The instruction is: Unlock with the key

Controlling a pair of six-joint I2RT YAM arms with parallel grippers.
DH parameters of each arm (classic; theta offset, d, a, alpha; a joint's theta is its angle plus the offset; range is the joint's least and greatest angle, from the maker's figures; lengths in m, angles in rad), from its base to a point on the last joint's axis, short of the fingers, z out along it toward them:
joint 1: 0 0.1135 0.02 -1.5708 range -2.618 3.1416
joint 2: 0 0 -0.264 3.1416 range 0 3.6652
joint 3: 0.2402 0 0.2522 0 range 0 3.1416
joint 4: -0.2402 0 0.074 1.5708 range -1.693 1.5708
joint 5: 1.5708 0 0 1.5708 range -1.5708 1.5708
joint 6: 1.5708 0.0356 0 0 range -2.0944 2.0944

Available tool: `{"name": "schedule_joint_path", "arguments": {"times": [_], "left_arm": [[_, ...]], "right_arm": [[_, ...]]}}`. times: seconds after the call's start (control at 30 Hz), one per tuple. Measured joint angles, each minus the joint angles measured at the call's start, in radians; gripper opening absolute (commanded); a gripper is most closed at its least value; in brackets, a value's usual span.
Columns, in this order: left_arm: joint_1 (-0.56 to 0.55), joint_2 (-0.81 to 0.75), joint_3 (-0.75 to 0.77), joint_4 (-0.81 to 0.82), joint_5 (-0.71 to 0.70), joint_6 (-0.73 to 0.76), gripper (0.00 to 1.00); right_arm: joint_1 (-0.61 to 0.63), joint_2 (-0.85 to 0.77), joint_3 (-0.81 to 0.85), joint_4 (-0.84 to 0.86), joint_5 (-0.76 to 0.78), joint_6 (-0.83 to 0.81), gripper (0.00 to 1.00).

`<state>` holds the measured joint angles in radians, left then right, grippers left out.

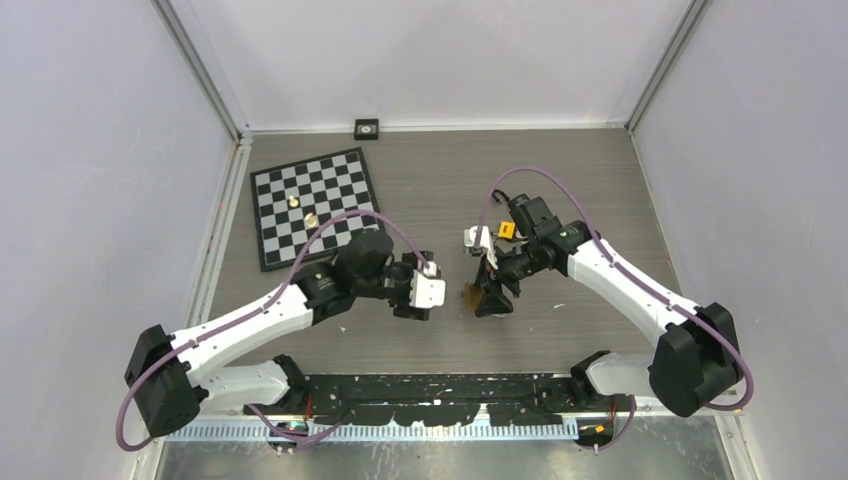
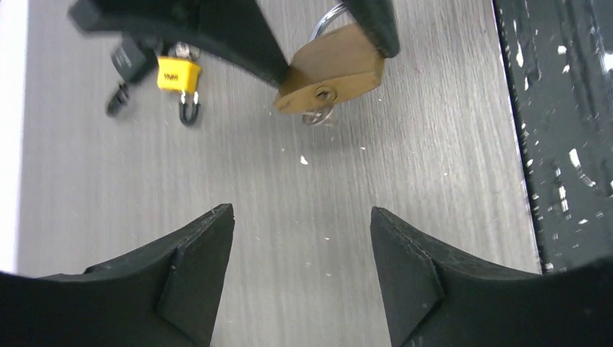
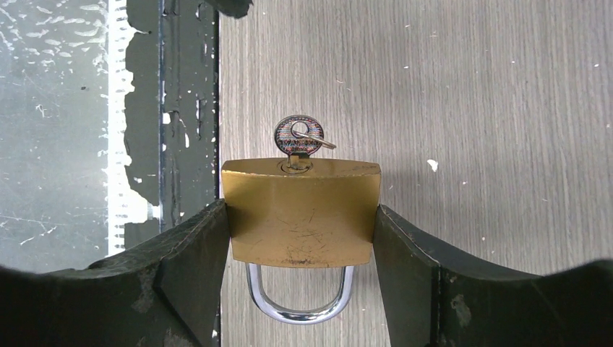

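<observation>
A brass padlock point(image 3: 300, 211) with a steel shackle point(image 3: 300, 307) is pinched by its two sides between the fingers of my right gripper point(image 3: 300, 217). A silver key point(image 3: 296, 139) sticks out of the keyhole in its bottom face, a small ring through its head. From the top view the padlock point(image 1: 478, 296) hangs well above the table near the middle. My left gripper point(image 2: 302, 220) is open with nothing between its fingers. It faces the padlock point(image 2: 340, 69) from a short distance, with the key point(image 2: 318, 114) pointing toward it. In the top view the left gripper point(image 1: 428, 290) sits just left of the lock.
A chessboard point(image 1: 313, 206) with two small pieces lies at the back left. A small yellow padlock point(image 2: 178, 76) with black parts lies on the table beyond the brass one. A black rail point(image 1: 440, 388) runs along the near table edge. A small black square object point(image 1: 367, 127) sits at the back wall.
</observation>
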<state>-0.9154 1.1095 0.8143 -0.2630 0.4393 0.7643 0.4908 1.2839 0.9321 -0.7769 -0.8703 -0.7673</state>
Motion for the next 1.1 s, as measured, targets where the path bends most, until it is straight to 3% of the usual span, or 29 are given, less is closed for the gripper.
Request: {"name": "schedule_joint_path", "arguments": {"times": [0.13,0.27,0.4,0.6,0.9,1.1], "left_arm": [[0.058,0.044,0.055,-0.035,0.028,-0.205,0.67],[0.109,0.144,0.206,-0.125,0.081,-0.423,0.63],[0.192,0.241,0.316,-0.154,0.208,-0.65,0.61],[0.307,0.408,0.33,-0.12,0.435,-1.012,0.54],[0.308,0.563,0.334,0.034,0.605,-1.437,0.46],[0.304,0.585,0.353,0.094,0.62,-1.551,0.43]], "right_arm": [[0.0,-0.019,0.0,0.01,0.022,0.001,0.01],[0.0,-0.049,0.0,0.024,0.048,0.0,0.01],[0.0,-0.076,0.0,0.054,0.085,0.002,0.01],[0.0,-0.114,-0.003,0.094,0.149,0.018,0.01],[0.0,-0.141,-0.028,0.117,0.195,0.028,0.0],[0.0,-0.138,-0.03,0.118,0.2,0.03,0.0]]}}
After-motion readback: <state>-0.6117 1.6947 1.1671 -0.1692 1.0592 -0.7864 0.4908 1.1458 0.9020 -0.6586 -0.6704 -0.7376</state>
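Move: The key, sticking out of the brass padlock in the right hand, is some 6 cm to the left hand's right, level with it fore-and-aft and about 2 cm lower. The padlock body sits roughly 3 cm beyond the key and 2 cm under it. On the table, about 16 cm below the left hand, a yellow padlock stands 12 cm ahead and 15 cm to the right. From the right hand the key is about 2 cm left and 2 cm up. The left hand, pointing right and slightly down, swings about 5 cm to the right and 4 cm forward towards the key, humping up some 3 cm and sinking again on the way, while it rolls about 100 degrees about its fingers (counter-clockwise looking along them) and narrows its open fingers by over a third, without shutting them. The right hand keeps its grip on the brass padlock and carries it about 3 cm forward and 2 cm up, rolling some 15 degrees, until the key lies just off the left fingertips. ##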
